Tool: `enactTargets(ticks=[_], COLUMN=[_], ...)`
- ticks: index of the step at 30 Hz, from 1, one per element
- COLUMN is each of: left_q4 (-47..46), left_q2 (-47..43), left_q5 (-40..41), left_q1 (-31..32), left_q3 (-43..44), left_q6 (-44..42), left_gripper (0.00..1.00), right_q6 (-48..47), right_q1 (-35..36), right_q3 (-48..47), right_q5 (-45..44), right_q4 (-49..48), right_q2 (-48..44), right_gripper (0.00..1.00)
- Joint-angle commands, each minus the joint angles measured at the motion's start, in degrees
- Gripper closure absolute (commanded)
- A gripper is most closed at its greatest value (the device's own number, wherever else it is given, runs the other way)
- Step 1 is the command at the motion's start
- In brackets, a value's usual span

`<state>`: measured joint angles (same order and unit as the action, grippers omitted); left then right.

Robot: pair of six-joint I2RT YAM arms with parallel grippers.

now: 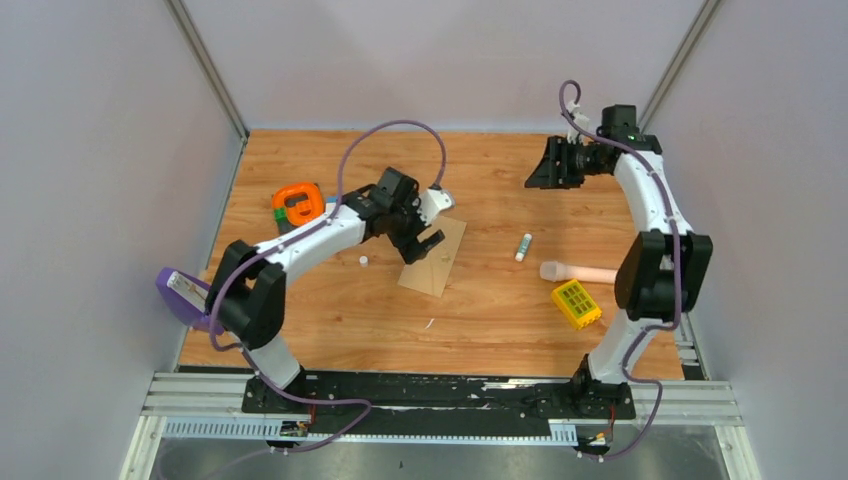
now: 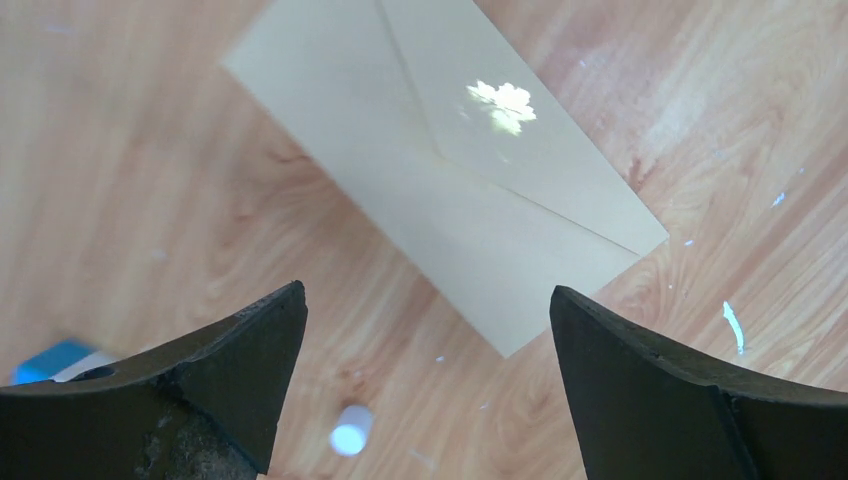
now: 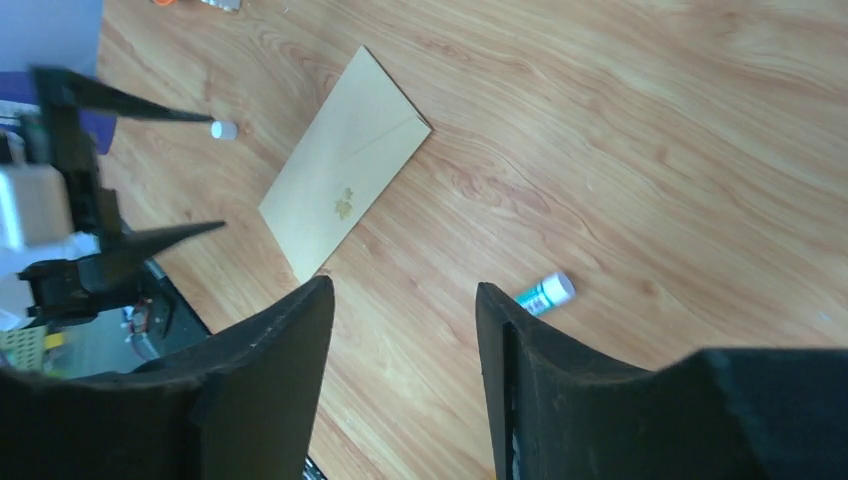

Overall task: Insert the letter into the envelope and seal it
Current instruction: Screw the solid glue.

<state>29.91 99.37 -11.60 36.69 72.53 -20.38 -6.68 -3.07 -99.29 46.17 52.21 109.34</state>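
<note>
The tan envelope (image 1: pixel 437 258) lies flat on the wooden table, left of centre. Its pointed flap is folded down, and a gold leaf mark (image 2: pixel 505 105) sits on the flap. The letter shows in no view. My left gripper (image 1: pixel 425 245) hovers over the envelope's near-left part with its jaws wide open and nothing between them; in the left wrist view the left gripper (image 2: pixel 428 300) frames the lower corner of the envelope (image 2: pixel 450 170). My right gripper (image 1: pixel 535 170) is raised at the back right, far from the envelope (image 3: pixel 340 195). The right gripper (image 3: pixel 402 290) is open and holds nothing.
A glue stick (image 1: pixel 523 247) lies right of the envelope, and a small white cap (image 1: pixel 363 261) lies left of it. An orange tape measure (image 1: pixel 298 203) sits at the back left. A pink cylinder (image 1: pixel 578 271) and a yellow block (image 1: pixel 576 304) lie by the right arm. A purple object (image 1: pixel 185 297) hangs off the table's left edge.
</note>
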Motion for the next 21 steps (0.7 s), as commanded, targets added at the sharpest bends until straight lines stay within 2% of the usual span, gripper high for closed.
enactTargets(ticks=[1,3,4,5,8,12,15,18,21], left_q4=[-1.22,0.31,0.67,1.20,2.34,2.78,2.97,4.59,6.14], left_q2=[-7.50,-9.38,-10.04,-11.49,-14.63,-19.37,-22.99,-25.97,-27.91], left_q5=[-0.24,-0.47,-0.55,-0.69,-0.83,-0.23,1.01,1.07,0.65], left_q1=[-3.89,-5.17,-5.59,-6.35,-7.58,-8.97,-9.96,-11.04,-11.35], left_q3=[2.56,3.00,3.03,2.70,1.58,-0.93,-2.58,-3.92,-5.42], left_q6=[-0.52,-1.94,-2.29,-2.82,-3.73,-4.54,-4.72,-5.58,-7.65], left_gripper=[0.00,0.00,0.00,0.00,0.00,0.00,0.00,0.00,0.00], right_q6=[-6.83,-9.47,-11.25,-13.01,-15.87,-18.82,-21.95,-32.04,-46.50], right_q1=[-1.37,-2.02,-2.37,-2.87,-6.03,-6.74,-6.69,-6.28,-6.09], right_q3=[6.87,10.00,12.02,13.59,19.57,26.98,27.15,31.82,39.64], right_q5=[-4.05,-3.47,-2.73,-0.98,6.92,8.62,12.17,12.96,10.40], right_q4=[-4.04,-4.70,-5.29,-5.89,-9.19,-11.98,-9.23,-12.50,-17.21], right_q2=[-12.65,-17.35,-19.72,-22.37,-28.97,-33.92,-35.94,-43.60,-49.04], right_gripper=[0.38,0.21,0.04,0.01,0.00,0.00,0.00,0.00,0.00])
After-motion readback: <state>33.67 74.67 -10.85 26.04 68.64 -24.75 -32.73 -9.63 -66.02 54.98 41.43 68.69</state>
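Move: The glue cap lies about 11 cm to the left hand's left, 1 cm back and 8 cm below; the envelope's middle is 1 cm ahead and 3 cm right of that hand, also 8 cm down, and the blue block 11 cm ahead, 17 cm left. The glue stick is some 8 cm back, 1 cm left and 17 cm below the right hand; the microphone lies 13 cm back and 12 cm right of that hand, the yellow block 20 cm back, 9 cm right. Raise the open left gripper about 13 cm off the envelope area while carrying it 9 cm left, until it stands high on the cap's side, tips swinging slightly forward. Draw the right gripper back some 12 cm and up about 6 cm, opening its half-open fingers fully and tilting them up by roughly 35 degrees, so the glue stick ends low ahead and to its left. Touch nothing with either. ##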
